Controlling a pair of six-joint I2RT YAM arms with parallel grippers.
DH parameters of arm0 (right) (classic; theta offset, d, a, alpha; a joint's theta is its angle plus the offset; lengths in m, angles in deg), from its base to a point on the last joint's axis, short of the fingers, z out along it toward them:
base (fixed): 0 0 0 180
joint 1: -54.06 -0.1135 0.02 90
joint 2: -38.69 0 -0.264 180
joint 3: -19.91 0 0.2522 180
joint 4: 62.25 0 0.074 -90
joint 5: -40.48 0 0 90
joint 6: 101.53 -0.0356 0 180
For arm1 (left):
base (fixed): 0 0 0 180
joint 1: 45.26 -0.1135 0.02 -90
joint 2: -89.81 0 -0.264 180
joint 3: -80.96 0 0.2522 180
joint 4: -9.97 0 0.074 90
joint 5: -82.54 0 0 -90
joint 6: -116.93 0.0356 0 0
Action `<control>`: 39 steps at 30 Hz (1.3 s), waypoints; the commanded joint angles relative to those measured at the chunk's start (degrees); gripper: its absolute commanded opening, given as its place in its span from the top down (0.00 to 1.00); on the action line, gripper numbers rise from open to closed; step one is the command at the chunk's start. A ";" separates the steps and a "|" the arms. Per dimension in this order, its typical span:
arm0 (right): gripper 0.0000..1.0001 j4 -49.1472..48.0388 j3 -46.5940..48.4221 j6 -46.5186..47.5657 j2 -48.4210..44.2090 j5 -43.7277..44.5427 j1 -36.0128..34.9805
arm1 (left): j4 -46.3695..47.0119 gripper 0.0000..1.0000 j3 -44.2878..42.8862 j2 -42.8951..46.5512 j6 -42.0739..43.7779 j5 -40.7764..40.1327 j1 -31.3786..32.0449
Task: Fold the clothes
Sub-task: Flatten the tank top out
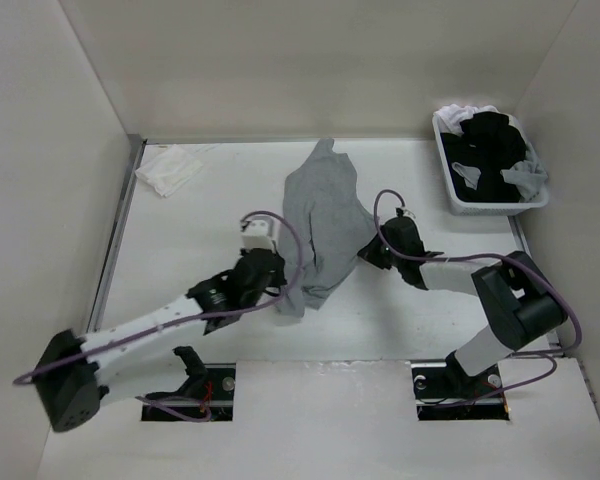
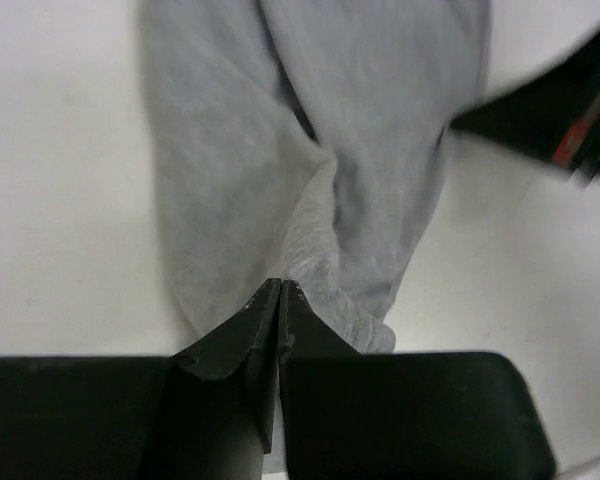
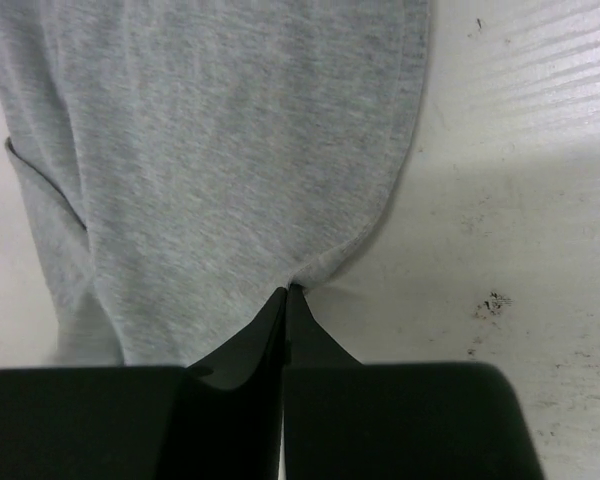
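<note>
The clothes, a light heather-grey T-shirt (image 1: 325,205), lie bunched lengthwise in the middle of the table, neck end toward the back wall. My left gripper (image 1: 278,284) is at the shirt's near-left edge. In the left wrist view its jaws (image 2: 280,285) are shut, with a ridge of the grey fabric (image 2: 380,130) running into the tips. My right gripper (image 1: 366,252) is at the shirt's right edge. In the right wrist view the jaws (image 3: 286,290) are shut on the stitched hem, and the fabric (image 3: 210,150) puckers at the tips.
A white basket (image 1: 500,206) holding black and white garments stands at the back right. A small white cloth (image 1: 170,170) lies at the back left. White walls close in the table on three sides. The right arm's black wrist (image 2: 560,110) shows in the left wrist view.
</note>
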 commanded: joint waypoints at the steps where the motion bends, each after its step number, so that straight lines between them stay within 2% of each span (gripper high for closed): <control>1: 1.00 -3.25 0.79 -0.12 -4.81 2.40 1.47 | -1.13 0.99 5.49 13.34 -6.24 0.07 -6.85; 4: 1.00 -0.88 1.84 1.11 -7.20 2.67 4.02 | -3.60 0.98 11.91 26.44 -11.87 1.48 -14.33; 7: 1.00 0.62 4.65 1.73 -7.46 2.23 5.87 | -10.00 0.97 16.49 36.56 -17.49 4.02 -23.46; 10: 1.00 2.72 9.48 2.70 -6.94 2.06 7.89 | -14.15 0.97 18.43 40.80 -19.79 9.28 -32.34; 15: 1.00 7.47 14.94 5.76 -12.71 2.49 9.22 | -9.33 0.98 16.50 40.90 -18.74 21.15 -42.46; 18: 1.00 11.60 14.50 7.79 -21.93 2.85 8.08 | -5.29 0.98 14.39 39.49 -18.22 23.19 -43.35; 23: 1.00 21.96 17.30 11.48 -39.69 5.56 1.15 | -2.55 0.98 14.56 40.18 -16.99 22.58 -42.83; 28: 1.00 32.43 24.16 15.00 -48.41 10.66 -8.26 | -3.78 0.98 19.47 45.45 -17.42 22.49 -43.97; 32: 1.00 32.89 25.58 16.41 -47.38 13.13 -11.88 | -5.36 0.98 22.38 48.88 -17.69 23.10 -44.23; 36: 1.00 27.01 23.65 16.06 -38.25 10.59 -4.61 | -7.38 0.98 26.33 52.22 -18.82 23.19 -43.80; 39: 1.00 19.38 21.98 14.31 -28.16 4.45 1.89 | -8.09 0.96 30.63 55.47 -20.49 23.28 -43.18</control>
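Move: The grey tank top is already pinched by both hands. The left hand, raised, has the body's middle some 22 cm ahead and 12 cm to its right, about 10 cm below; bare table for spreading lies some 17 cm to its left, level fore and aft. From the right hand, low over the table, the body's middle is about 9 cm ahead and 9 cm left, the far end some 31 cm ahead and 9 cm left, and the laundry basket roughly 24 cm ahead and 37 cm right. The tank top is drawn out between two shut grippers: the left carries its pinched end about 17 cm left over bare table, then largely holds there, bobbing a few centimetres as its left side rolls down some 35 degrees. The right swings its corner forward and up, sweeps higher and back while tipping the fingers up, then starts down and forward again, ending some 33 cm above its start. ##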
